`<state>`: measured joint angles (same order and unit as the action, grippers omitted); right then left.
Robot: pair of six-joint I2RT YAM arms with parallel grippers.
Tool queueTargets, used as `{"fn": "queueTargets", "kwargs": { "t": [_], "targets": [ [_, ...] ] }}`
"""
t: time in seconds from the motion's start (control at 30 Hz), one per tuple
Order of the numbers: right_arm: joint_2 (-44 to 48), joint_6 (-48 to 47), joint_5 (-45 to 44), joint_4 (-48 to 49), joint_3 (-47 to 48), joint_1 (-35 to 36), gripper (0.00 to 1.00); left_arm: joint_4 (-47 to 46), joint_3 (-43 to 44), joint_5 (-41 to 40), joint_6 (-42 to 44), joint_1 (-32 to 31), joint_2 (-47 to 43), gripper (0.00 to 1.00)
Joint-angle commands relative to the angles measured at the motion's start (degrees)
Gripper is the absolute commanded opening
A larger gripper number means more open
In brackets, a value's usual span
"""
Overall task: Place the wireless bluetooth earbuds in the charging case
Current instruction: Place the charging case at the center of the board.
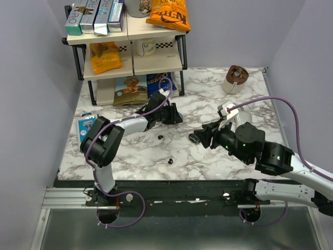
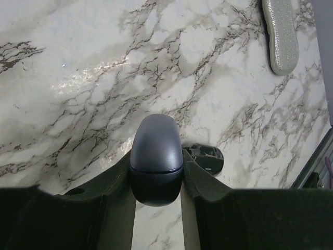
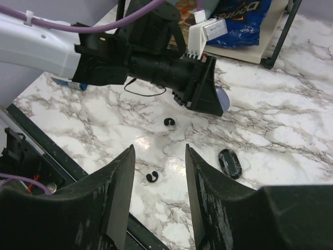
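My left gripper [image 2: 156,179] is shut on the charging case [image 2: 156,156], a grey-blue egg-shaped shell with a seam round it, held just above the marble. In the top view this gripper [image 1: 174,115] sits mid-table. Two earbuds lie loose on the marble: one [image 1: 161,137] [image 3: 168,122] near the left gripper, the other [image 1: 170,162] [image 3: 152,176] closer to the front edge. My right gripper [image 3: 160,148] [image 1: 202,136] hangs open and empty above the marble, right of the earbuds. A small black oval piece [image 3: 230,162] [image 1: 194,138] [image 2: 205,158] lies by its right finger.
A shelf rack [image 1: 130,52] with snack bags and boxes stands at the back left. A brown-topped cup [image 1: 235,78] sits at the back right, a blue packet [image 1: 86,125] at the left edge. A glittery grey oblong thing [image 2: 281,36] lies beyond the case. A dark rail [image 1: 182,185] borders the front.
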<state>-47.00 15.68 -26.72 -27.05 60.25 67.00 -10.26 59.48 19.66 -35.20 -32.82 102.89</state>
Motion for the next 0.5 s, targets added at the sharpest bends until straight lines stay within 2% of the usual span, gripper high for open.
{"fn": "queueTargets", "kwargs": {
  "t": [0.0, 0.17, 0.33, 0.47],
  "targets": [
    [0.77, 0.49, -0.35, 0.77, -1.01, -0.29, 0.52, 5.25, 3.97, -0.15, -1.54, 2.05, 4.41, 0.0],
    [0.86, 0.23, -0.44, 0.94, -1.36, -0.21, 0.52, 7.97, 5.12, -1.29, -1.45, 3.72, 7.76, 0.02],
    [0.77, -0.21, -0.35, 0.94, -1.36, -0.21, 0.52, 8.94, 5.12, -1.73, -0.75, 4.34, 8.9, 0.1],
    [0.51, -0.21, -0.09, 1.03, -1.54, -0.38, 0.52, 9.64, 5.2, -1.47, -0.48, 4.61, 8.91, 0.34]
  ]
}}
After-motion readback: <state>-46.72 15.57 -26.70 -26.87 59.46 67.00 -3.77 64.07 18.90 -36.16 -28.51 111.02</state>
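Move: The left hand, already holding the shut charging case, has its board spot about 2 cm ahead, 3 cm left and 6 cm below. The black case lies roughly 5 cm back and 6 cm right of the hand. One black earbud is 5 cm back and 9 cm left; the other some 15 cm back and 5 cm left. From the right hand, that spot lies around 19 cm ahead, 9 cm left and 28 cm down. The left hand lowers the held charging case about 5 cm towards the board, easing left and forward, tipping some 10 degrees. ##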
